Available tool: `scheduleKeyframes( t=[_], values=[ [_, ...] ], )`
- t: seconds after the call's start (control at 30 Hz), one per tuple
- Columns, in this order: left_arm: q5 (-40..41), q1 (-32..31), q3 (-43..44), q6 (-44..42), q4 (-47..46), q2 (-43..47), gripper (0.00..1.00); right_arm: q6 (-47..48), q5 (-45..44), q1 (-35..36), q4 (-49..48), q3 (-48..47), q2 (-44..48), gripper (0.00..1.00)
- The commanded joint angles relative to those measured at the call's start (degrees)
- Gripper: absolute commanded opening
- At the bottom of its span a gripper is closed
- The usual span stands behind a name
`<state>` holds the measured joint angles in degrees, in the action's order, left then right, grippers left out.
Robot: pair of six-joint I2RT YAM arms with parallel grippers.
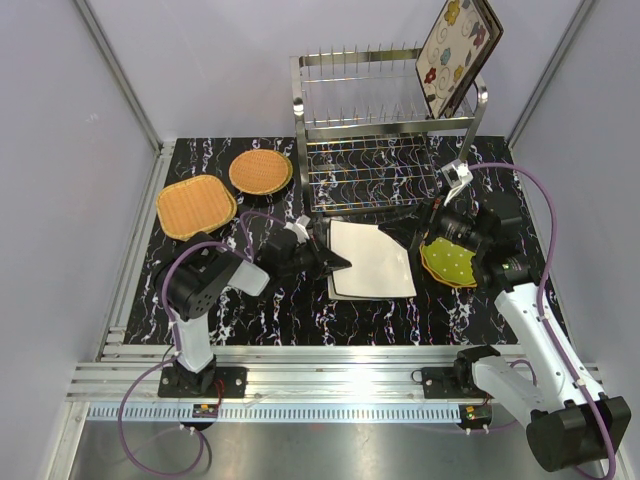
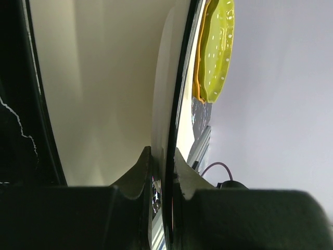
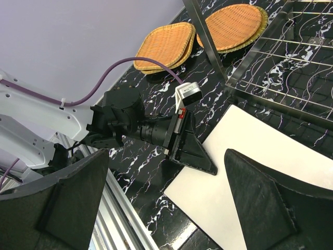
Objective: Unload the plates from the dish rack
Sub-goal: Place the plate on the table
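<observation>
A cream square plate (image 1: 372,260) lies low over the black marble table in front of the dish rack (image 1: 385,130). My left gripper (image 1: 338,262) is shut on its left edge. In the left wrist view both fingers (image 2: 140,172) pinch the plate's thin rim (image 2: 104,94). My right gripper (image 1: 428,240) hovers open by the plate's right side, its fingers (image 3: 270,198) wide apart over the cream surface (image 3: 218,192). A lime-green dotted plate (image 1: 450,262) rests partly under the right arm. A flower-patterned plate (image 1: 458,50) stands in the rack's top right corner.
A squarish orange woven plate (image 1: 196,207) and a round one (image 1: 261,171) lie at the table's left rear. The rack's steel leg (image 3: 208,41) and lower grid shelf (image 3: 291,62) stand just behind the cream plate. Walls close in the sides and back.
</observation>
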<state>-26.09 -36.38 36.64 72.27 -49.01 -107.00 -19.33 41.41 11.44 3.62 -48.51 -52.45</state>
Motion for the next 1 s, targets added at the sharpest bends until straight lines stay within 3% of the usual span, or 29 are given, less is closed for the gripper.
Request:
scheduleKeyframes(
  t=[0.0, 0.33, 0.6, 0.97],
  values=[
    [-0.19, -0.18, 3.43, 0.07, -11.72, 1.18, 0.08, -0.27, -0.36, -0.54, -3.0, 0.08, 1.12, 1.0],
    [0.33, -0.18, 3.96, -2.22, -6.45, 2.32, 0.35, -0.36, -0.36, -0.72, -3.0, 0.17, 1.03, 1.0],
    [1.48, -0.27, 5.02, -6.52, 3.48, 4.52, 0.59, -0.36, -0.36, -1.07, -3.09, 0.43, 0.85, 1.0],
    [5.34, -0.53, 6.95, -13.02, 16.57, 8.38, 0.72, -0.53, -0.36, -1.33, -3.09, 0.87, 1.03, 1.0]
  ],
)
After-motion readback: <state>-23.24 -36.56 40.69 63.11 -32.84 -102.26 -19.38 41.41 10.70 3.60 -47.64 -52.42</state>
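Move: The left hand already pinches the upper white plate by its left edge, low over a second white plate whose middle is about 7 cm to the hand's right, 1 cm ahead and 4 cm below. The dotted green plate lies some 29 cm right and 3 cm ahead; the round wicker plate about 21 cm left and 25 cm ahead. From the right hand the lower white plate is roughly 8 cm left, 2 cm ahead and 27 cm down. Nearly in place, the left hand rises barely half a centimetre while its fingers start to open, then dips about 1.5 cm towards the table and comes partly back up. From shut on the rim the fingers spread to nearly three quarters open, letting go of the upper white plate, as the wrist tips the fingertips some 10 degrees further down. ##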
